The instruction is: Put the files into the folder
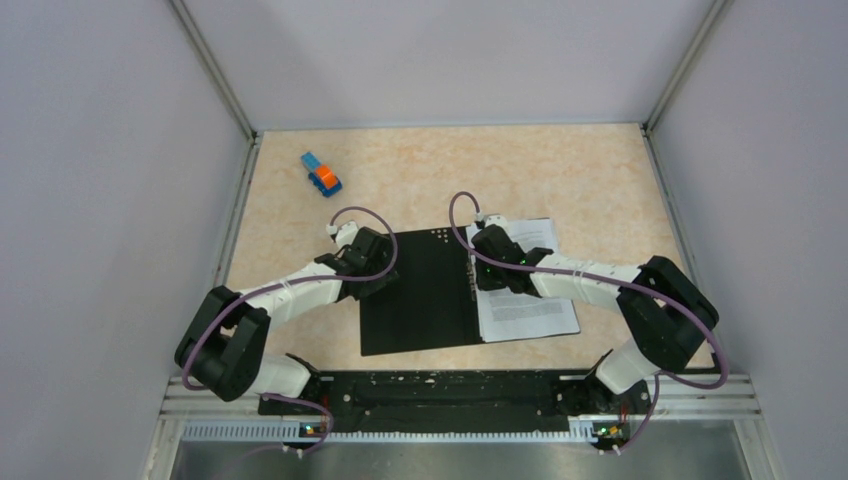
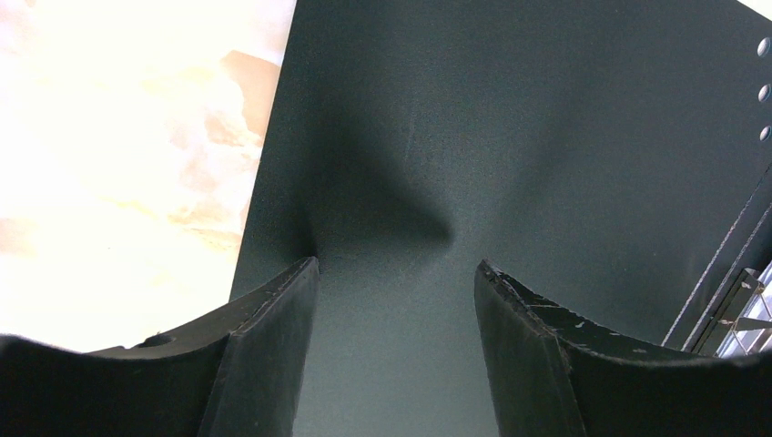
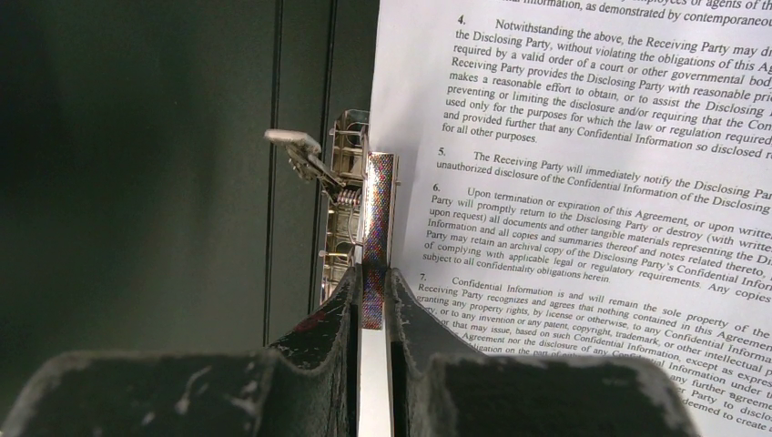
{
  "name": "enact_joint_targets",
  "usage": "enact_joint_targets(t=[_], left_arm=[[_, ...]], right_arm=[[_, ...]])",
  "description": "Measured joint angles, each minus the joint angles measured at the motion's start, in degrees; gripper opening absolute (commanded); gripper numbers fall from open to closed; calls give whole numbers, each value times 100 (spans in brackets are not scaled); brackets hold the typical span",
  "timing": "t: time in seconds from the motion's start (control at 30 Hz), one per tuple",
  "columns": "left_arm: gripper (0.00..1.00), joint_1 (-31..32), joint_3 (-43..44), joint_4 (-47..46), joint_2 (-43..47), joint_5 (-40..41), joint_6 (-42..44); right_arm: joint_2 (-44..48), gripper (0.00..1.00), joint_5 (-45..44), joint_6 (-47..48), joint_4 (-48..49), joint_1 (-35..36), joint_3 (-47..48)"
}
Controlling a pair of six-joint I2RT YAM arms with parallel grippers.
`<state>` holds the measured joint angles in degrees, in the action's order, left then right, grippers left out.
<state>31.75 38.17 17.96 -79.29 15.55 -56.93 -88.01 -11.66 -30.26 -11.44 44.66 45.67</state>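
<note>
The folder (image 1: 415, 300) lies open on the table, black inside up. White printed files (image 1: 530, 310) rest on its right half, their left edge at the spine. My left gripper (image 2: 396, 266) is open, its fingers spread just over the bare left flap (image 2: 510, 118) near its outer edge. My right gripper (image 3: 375, 273) is shut on the upright shiny plate of the metal spine clip (image 3: 379, 205), beside the edge of the files (image 3: 583, 182). The clip's small lever (image 3: 293, 140) sticks out to the left. From above, the right gripper (image 1: 484, 264) sits over the spine.
A small blue-and-orange toy block (image 1: 321, 174) lies at the back left of the table. Grey walls enclose the table on three sides. The arm bases stand on a black rail (image 1: 440, 390) at the near edge.
</note>
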Motion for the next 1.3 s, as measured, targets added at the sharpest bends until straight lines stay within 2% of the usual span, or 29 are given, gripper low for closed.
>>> enact_joint_targets(t=[0.37,0.53,1.03,1.3], left_arm=[[69,0,0,2,0,7,-20],[69,0,0,2,2,17,-24],[68,0,0,9,2,24,-24],[68,0,0,9,2,44,-26]], right_arm=[[-4,9,-48,-26,162,50,-144],[-4,15,-52,-24,162,55,-144],[15,25,-98,42,116,59,-177],[638,33,-133,72,-586,66,-127]])
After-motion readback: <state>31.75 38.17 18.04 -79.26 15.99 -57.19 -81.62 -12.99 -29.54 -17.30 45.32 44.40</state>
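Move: The right fingers are at the near part of the silver clip, whose middle lies about 2 cm ahead, 1 cm left and 1 cm below them. The paper stack's middle is some 12 cm to their right and 2 cm ahead; the snap buttons are about 14 cm ahead and 10 cm left. From the left hand, the clip is roughly 21 cm right, level with it and 2 cm lower. Right fingers ease down slightly, part at the clip bar, then lift about 2 cm clear, back and right. ##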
